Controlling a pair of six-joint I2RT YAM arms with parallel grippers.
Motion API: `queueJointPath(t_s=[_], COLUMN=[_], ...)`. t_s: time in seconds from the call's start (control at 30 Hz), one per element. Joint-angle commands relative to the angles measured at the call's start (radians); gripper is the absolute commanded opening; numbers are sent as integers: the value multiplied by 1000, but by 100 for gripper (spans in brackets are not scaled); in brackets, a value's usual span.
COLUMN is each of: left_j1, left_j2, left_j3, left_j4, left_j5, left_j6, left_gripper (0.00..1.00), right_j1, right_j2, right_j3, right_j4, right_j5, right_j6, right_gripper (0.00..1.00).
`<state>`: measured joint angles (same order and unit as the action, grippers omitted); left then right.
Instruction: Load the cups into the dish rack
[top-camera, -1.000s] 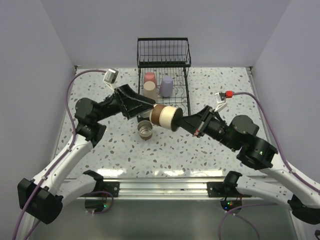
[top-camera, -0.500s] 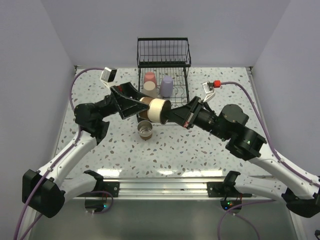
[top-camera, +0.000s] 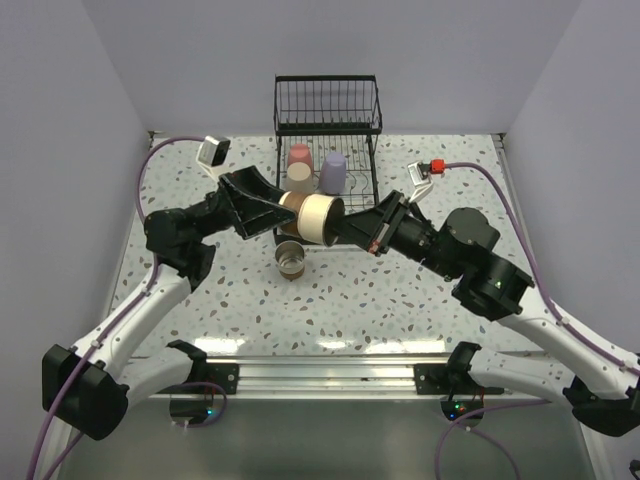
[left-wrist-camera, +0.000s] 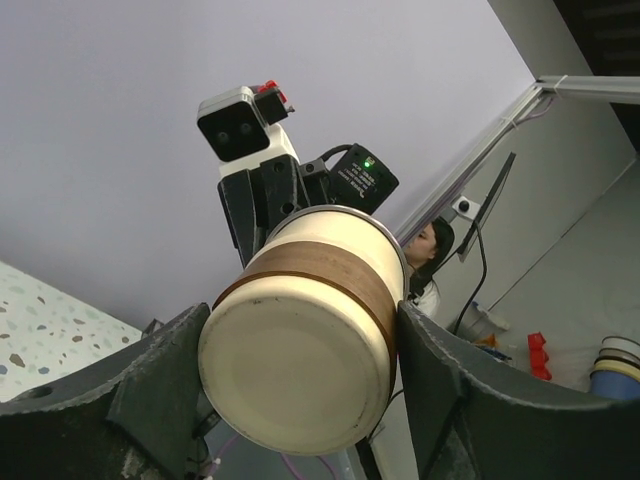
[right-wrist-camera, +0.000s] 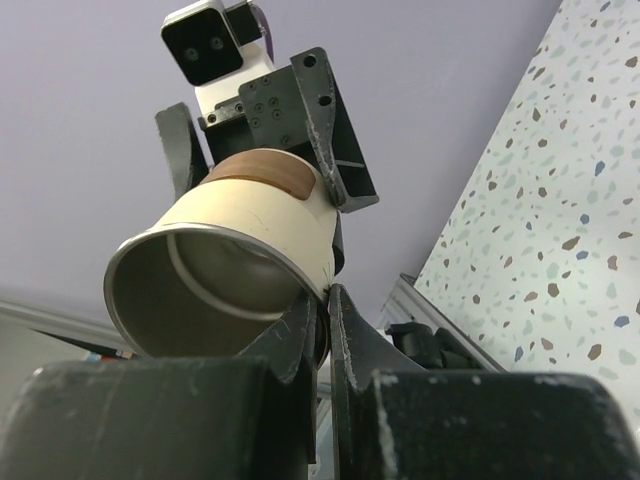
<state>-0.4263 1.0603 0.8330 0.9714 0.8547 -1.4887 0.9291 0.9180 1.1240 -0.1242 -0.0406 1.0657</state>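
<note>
A cream cup with a brown band and a shiny metal inside (top-camera: 314, 217) hangs on its side in the air between both grippers, in front of the black wire dish rack (top-camera: 328, 95). My right gripper (top-camera: 345, 228) is shut on its rim, one finger inside and one outside, as the right wrist view shows (right-wrist-camera: 327, 300) on the cup (right-wrist-camera: 250, 235). My left gripper (top-camera: 288, 210) spans the cup's base (left-wrist-camera: 300, 350), a pad against each side. A pink cup (top-camera: 299, 155), a beige cup (top-camera: 298, 180) and a lavender cup (top-camera: 333, 172) stand upside down in the rack's tray.
A brown cup with a metallic inside (top-camera: 290, 261) stands upright on the speckled table just below the held cup. White walls close the table at the left, back and right. Both arms' cables arc above the table's sides.
My right gripper has carried the cup up and to the left, into the left gripper's fingers. The left gripper has drawn back a little and now flanks the cup's base.
</note>
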Motion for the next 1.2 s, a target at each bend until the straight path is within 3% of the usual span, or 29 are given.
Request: queueJointPath(t_s=[0.0,0.13,0.23,0.33,0.37,0.43,0.5,0.57,0.73,0.87,1.03,1.17], left_j1=[4,6,4,4,4,4,6,4,1,0,-66,-161], left_j2=[-16,-17,-20,-19,-19,-13,-2,18,128,243,415,576], left_j3=[21,37,58,87,97,132,167,224,411,625,803,1021], left_j4=[-5,-40,-94,-177,-206,-301,-397,-515,-905,-1271,-1439,-1595], left_j5=[35,41,37,33,29,20,4,-5,-84,-238,-399,-630], left_j6=[8,31,70,129,148,217,287,338,642,850,1016,1105], left_gripper=[59,21,5,0,0,0,0,0,0,0,0,0], right_j1=[-4,-6,-6,-4,-4,-6,-6,-7,-6,-6,-6,-6], right_j2=[15,24,22,16,12,-10,-34,-79,-151,-194,-217,-220], right_j3=[42,37,49,91,102,132,146,151,213,272,330,370], right_j4=[101,107,60,-61,-101,-234,-352,-429,-739,-905,-1042,-1111], right_j5=[4,10,34,93,147,211,309,373,577,657,696,714], right_j6=[-3,-1,-12,-45,-65,-81,-102,-115,-116,-122,-127,-133], right_gripper=[0,0,0,33,63,82,94,97,98,97,95,95])
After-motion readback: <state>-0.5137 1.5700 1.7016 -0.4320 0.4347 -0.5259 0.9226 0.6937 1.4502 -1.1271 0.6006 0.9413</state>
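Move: The cup hangs between both grippers: the left already grips it near its base, and the right pinches its rim, the cup's middle about 5 cm left and 2 cm ahead of the right hand. The free right side of the dish rack is roughly 36 cm ahead of the left hand, 13 cm right and 40 cm below. The purple cup stands about 39 cm ahead and 8 cm right, the beige cup 34 cm ahead and 1 cm left, the steel cup on the table 12 cm ahead and 4 cm left. The cup stays in the left gripper while the right fingers open wide off its rim and that hand backs away some 20 cm to the right, sinking a little as its fingers swing clockwise and tip down. The left hand, nearly still until then, carries the cup forward about 18 cm towards and over the rack, lowering it and edging right, fingers tipping down some 45 degrees and turning counter-clockwise. ##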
